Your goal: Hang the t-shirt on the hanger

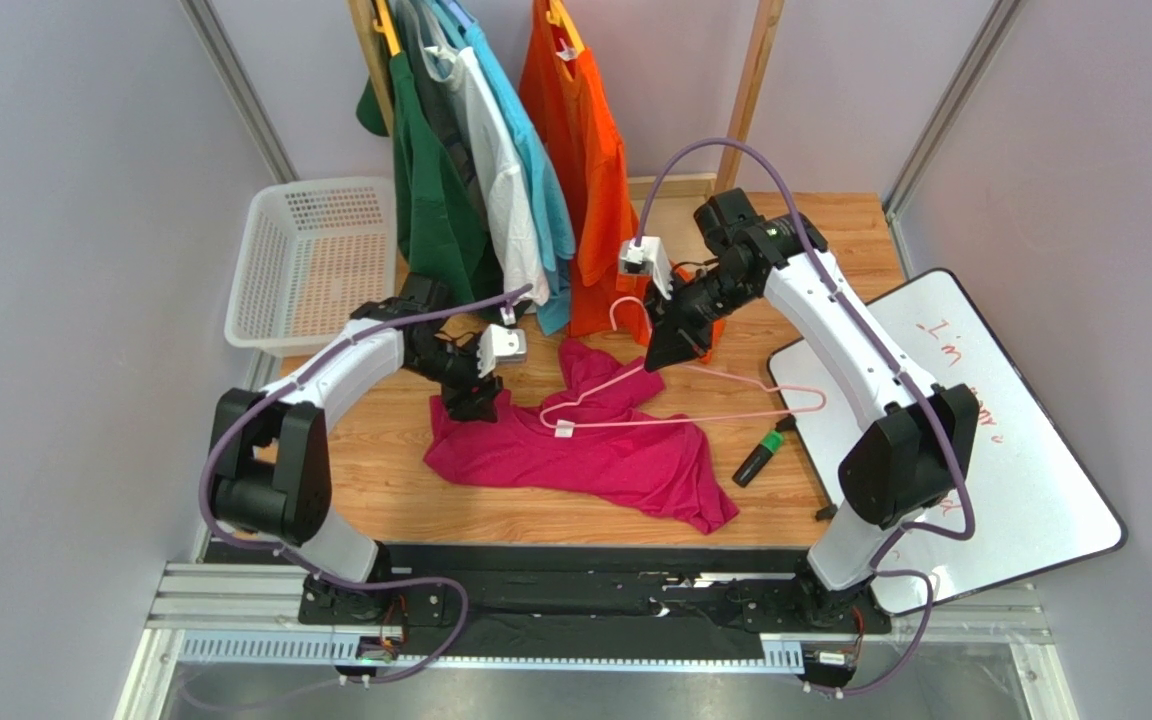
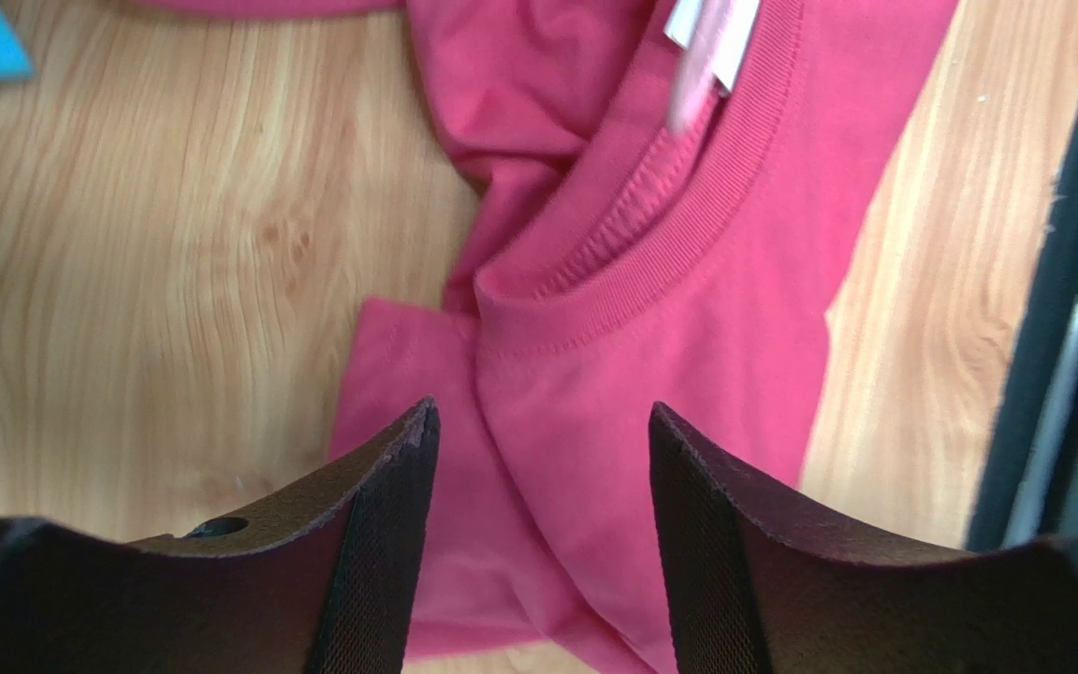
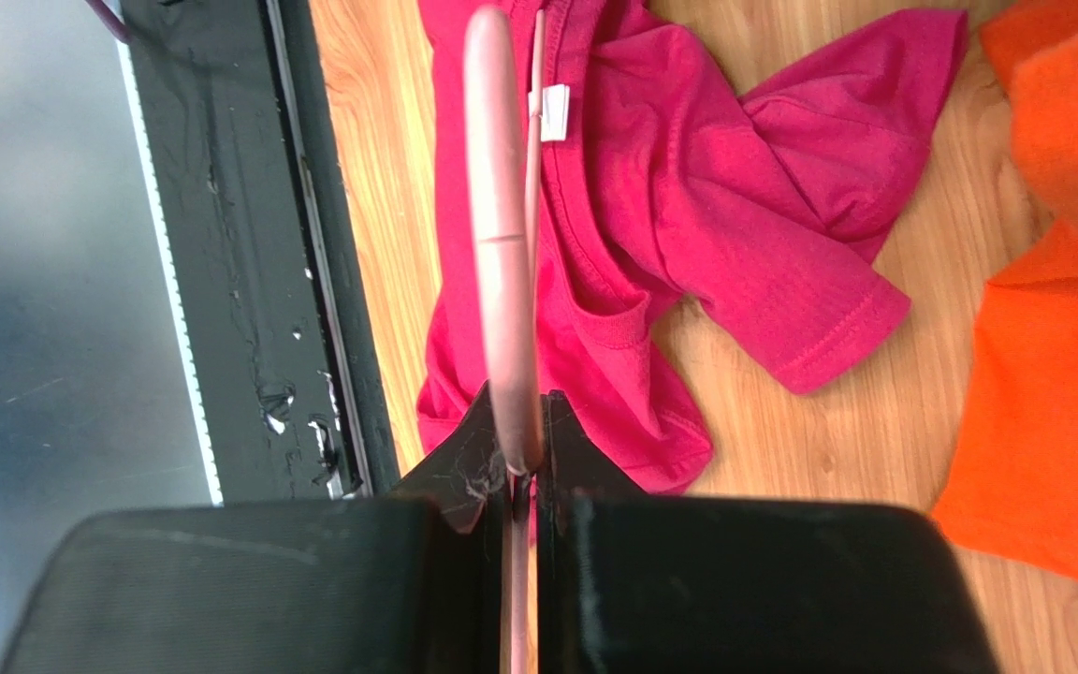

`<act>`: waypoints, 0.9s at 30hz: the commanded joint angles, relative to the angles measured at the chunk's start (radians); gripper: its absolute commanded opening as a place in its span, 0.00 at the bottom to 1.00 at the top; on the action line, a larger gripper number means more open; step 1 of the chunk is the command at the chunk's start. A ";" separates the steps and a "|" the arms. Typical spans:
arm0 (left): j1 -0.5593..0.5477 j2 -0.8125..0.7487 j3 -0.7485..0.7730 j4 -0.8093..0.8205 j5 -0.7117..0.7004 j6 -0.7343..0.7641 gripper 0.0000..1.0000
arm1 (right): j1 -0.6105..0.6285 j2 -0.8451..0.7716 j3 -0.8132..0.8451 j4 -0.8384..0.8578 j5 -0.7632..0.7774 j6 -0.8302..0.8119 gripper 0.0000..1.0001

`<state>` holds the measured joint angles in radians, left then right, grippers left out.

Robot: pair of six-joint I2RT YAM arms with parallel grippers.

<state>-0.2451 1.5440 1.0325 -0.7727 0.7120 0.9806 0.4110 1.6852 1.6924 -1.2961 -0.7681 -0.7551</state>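
Observation:
The magenta t-shirt (image 1: pixel 597 450) lies crumpled on the wooden table, its ribbed collar showing in the left wrist view (image 2: pixel 671 323). The thin light-pink hanger (image 1: pixel 687 413) is tilted over it, one end low near the collar. My right gripper (image 1: pixel 662 342) is shut on the hanger's wire near the hook, and the wire (image 3: pixel 503 211) runs straight out from the pinched jaws (image 3: pixel 517 435) over the t-shirt (image 3: pixel 728 183). My left gripper (image 1: pixel 474 398) hovers open just above the shirt's left side, below the collar, with only cloth showing between its fingers (image 2: pixel 542 428).
A white basket (image 1: pixel 312 255) stands at the back left. Green (image 1: pixel 432 180), pale and orange (image 1: pixel 582 150) shirts hang at the back; the orange hem reaches the table (image 3: pixel 1065 351). A whiteboard (image 1: pixel 988 435) and a green marker (image 1: pixel 760 458) lie to the right.

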 commanded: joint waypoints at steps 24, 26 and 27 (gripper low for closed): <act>-0.109 0.203 0.212 -0.237 -0.029 0.340 0.07 | -0.001 0.143 0.098 0.037 -0.105 0.077 0.00; -0.109 0.194 0.213 -0.231 -0.023 0.334 0.00 | 0.000 0.148 0.095 0.044 -0.115 0.082 0.00; -0.109 0.185 0.213 -0.228 -0.020 0.333 0.00 | 0.002 0.148 0.092 0.047 -0.117 0.083 0.00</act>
<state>-0.3523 1.7664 1.2076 -0.9848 0.6437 1.2739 0.4110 1.8271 1.7668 -1.2934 -0.8318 -0.6983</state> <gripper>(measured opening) 0.022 0.015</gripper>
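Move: The left end of the t-shirt's collar lies about 3 cm to the right of my open left fingers, level with them and some 3 cm below. The white label in the collar is about 10 cm to their right, 2 cm back and 5 cm below. The hanger's left tip hangs 8 cm to their right and 1 cm back, about 2 cm above. From my right hand, which holds the hanger, that collar end is roughly 18 cm left, straight across and 16 cm below. I dip my left hand about 3 cm down, going right and a little forward over the end of the collar while turning some 20 degrees clockwise. Then I draw it slightly back and left as I shut the fingers, pinching the collar's left end. My right hand keeps the hanger and brings it in about 3 cm, left, forward and down, so its tip nears the pinch. ##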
